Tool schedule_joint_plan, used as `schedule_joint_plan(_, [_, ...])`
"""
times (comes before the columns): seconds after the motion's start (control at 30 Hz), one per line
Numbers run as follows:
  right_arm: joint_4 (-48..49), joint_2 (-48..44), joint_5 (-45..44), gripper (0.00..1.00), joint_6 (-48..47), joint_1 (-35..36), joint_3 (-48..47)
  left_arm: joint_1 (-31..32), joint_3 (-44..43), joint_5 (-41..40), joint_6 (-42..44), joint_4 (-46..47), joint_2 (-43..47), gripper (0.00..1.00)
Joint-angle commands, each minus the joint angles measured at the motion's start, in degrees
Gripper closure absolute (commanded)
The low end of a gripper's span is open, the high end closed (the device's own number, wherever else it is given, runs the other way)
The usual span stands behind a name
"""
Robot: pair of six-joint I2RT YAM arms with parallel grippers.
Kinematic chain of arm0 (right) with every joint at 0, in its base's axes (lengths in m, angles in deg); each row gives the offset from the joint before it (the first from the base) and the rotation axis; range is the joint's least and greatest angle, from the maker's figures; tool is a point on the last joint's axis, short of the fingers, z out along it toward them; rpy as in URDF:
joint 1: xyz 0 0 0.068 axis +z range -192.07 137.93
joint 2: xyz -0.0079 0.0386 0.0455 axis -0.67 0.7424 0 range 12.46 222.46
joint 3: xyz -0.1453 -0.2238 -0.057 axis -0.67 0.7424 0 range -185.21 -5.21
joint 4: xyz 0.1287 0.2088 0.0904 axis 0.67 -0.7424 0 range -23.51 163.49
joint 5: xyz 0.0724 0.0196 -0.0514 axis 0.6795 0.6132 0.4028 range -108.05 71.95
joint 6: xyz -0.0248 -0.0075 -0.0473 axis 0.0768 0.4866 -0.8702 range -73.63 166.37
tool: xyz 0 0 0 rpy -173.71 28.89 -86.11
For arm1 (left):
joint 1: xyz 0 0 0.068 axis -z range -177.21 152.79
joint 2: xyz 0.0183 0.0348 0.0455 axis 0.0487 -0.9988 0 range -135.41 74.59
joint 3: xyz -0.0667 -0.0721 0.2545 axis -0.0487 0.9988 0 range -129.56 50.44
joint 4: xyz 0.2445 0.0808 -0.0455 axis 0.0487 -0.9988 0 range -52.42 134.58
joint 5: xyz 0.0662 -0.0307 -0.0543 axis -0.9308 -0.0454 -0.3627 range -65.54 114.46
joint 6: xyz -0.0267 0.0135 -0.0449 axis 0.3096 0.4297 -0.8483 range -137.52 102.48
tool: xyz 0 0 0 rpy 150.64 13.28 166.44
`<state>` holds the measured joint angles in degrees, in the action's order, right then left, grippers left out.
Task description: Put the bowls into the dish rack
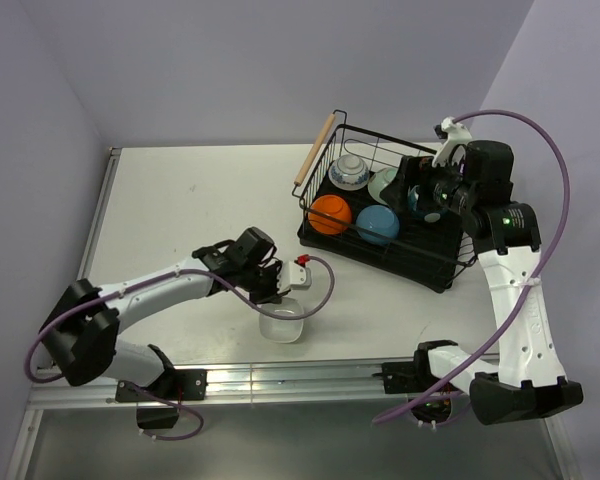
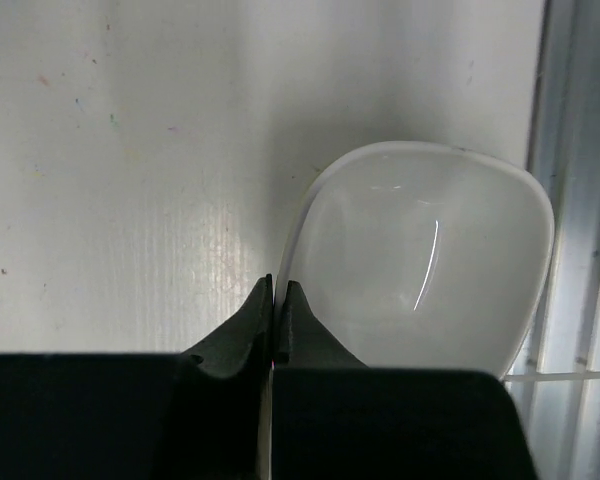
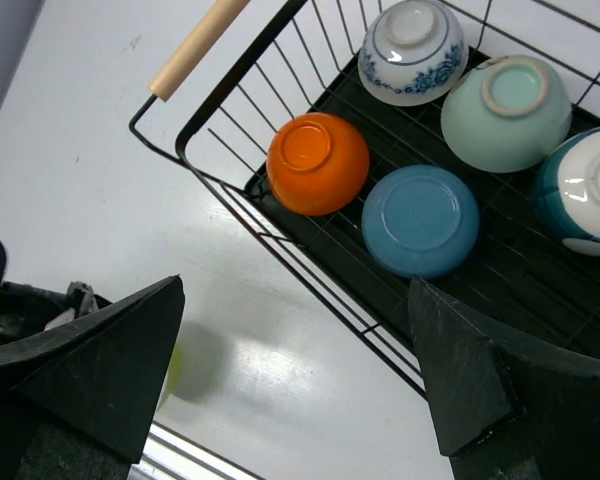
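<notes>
The black wire dish rack (image 1: 420,262) stands at the right, with a wooden handle (image 1: 314,150) at its far left end. Several bowls lie upside down in it: orange (image 3: 318,162), blue (image 3: 420,220), blue-and-white patterned (image 3: 413,50), mint green (image 3: 507,110) and a teal one with a white base (image 3: 590,190). My left gripper (image 2: 278,290) is shut on the rim of the squarish white bowl (image 2: 420,260), which sits upright on the table near the front edge (image 1: 283,325). My right gripper (image 3: 295,360) is open and empty, above the rack's right part (image 1: 430,195).
A metal rail (image 2: 580,250) runs along the table's front edge, right beside the white bowl. The rack's near wire wall (image 3: 310,270) lies below my right gripper. Purple walls close in the table at the back and on both sides.
</notes>
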<state>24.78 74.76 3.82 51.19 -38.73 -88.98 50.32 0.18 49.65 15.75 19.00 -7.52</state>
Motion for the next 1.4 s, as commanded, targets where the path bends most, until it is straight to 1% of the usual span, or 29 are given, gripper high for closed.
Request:
schedule_joint_plan(0.0, [1.7, -1.2, 3.6, 0.00, 0.9, -0.4, 0.4, 0.1, -2.7, 4.3, -7.2, -1.4, 6.7, 1.00])
schedule_joint_plan(0.03, [1.4, -1.1, 4.8, 0.00, 1.2, -0.4, 0.4, 0.1, -3.7, 5.0, -10.0, -1.6, 8.0, 1.00])
schedule_joint_plan(0.1, [0.9, -0.4, 8.4, 0.00, 1.4, -0.4, -0.3, 0.1, -7.9, 5.6, -12.1, -2.3, 10.2, 1.00])
schedule_joint_plan(0.17, [-0.1, 0.2, 11.7, 0.00, 1.2, -0.4, -0.9, -0.2, -11.8, 5.6, -14.6, -3.4, 10.3, 1.00])
schedule_joint_plan(0.2, [-0.8, 0.9, 12.7, 0.00, 1.2, -0.5, -1.4, -1.2, -15.4, 5.6, -15.8, -3.9, 10.1, 1.00])
schedule_joint_plan(0.4, [0.0, -0.2, 21.4, 0.00, 2.4, -0.4, 0.7, -5.6, -28.1, 4.2, -19.7, -1.8, 7.9, 1.00])
schedule_joint_plan(0.57, [1.9, -1.3, 27.9, 0.02, 5.3, -0.4, 3.3, -8.5, -32.8, 4.5, -23.5, 1.9, 5.5, 1.00])
schedule_joint_plan(0.67, [4.1, -1.9, 32.3, 0.03, 9.1, -0.4, 6.5, -9.9, -34.0, 6.4, -25.6, 4.6, 4.2, 1.00])
schedule_joint_plan(0.7, [6.0, -2.2, 35.1, 0.04, 11.3, -0.4, 7.5, -10.6, -34.2, 7.3, -26.7, 5.0, 3.8, 1.00])
schedule_joint_plan(0.83, [9.1, -2.9, 39.2, 0.04, 15.2, -0.4, 9.9, -11.8, -35.0, 12.2, -27.7, 6.7, 2.3, 1.00])
schedule_joint_plan(0.93, [11.1, -2.3, 42.0, 0.04, 18.4, -0.3, 11.3, -11.8, -36.0, 13.7, -28.2, 7.6, 1.1, 1.00])
schedule_joint_plan(1.07, [13.4, -0.7, 42.1, 0.04, 21.1, 0.5, 13.4, -11.8, -37.1, 16.7, -29.1, 8.3, -0.5, 1.00])
schedule_joint_plan(1.2, [17.2, 0.1, 43.0, 0.04, 25.6, 1.9, 15.0, -11.8, -36.6, 18.0, -30.2, 9.1, -0.9, 1.00])
schedule_joint_plan(1.37, [20.7, 1.7, 47.8, 0.04, 29.5, 2.9, 15.8, -11.8, -36.2, 17.9, -30.8, 9.8, -1.3, 1.00])
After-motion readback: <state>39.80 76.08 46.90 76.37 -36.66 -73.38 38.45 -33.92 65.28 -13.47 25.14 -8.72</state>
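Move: The left hand already holds the square bowl by its rim; the bowl's middle is about 5 cm back and 3 cm below it. The bowl goes towards the right gripper, some 11 cm ahead of the left hand, 26 cm to its right and 27 cm up. From the right hand, the square bowl lies roughly 16 cm back, 26 cm left, 30 cm down; the orange bowl 14 cm ahead, 13 cm left, and the blue bowl 11 cm straight ahead, both 30 cm down. Up first, steeply, goes the left hand, about 26 cm, swinging some 10 cm forward and drifting right towards the right gripper, still pinching the rim as its fingers tilt up nearer level. The right hand comes left and back to meet the square bowl, swinging its wide-open fingers round to point mostly left; they end close to its far side, with no contact to be made out. ##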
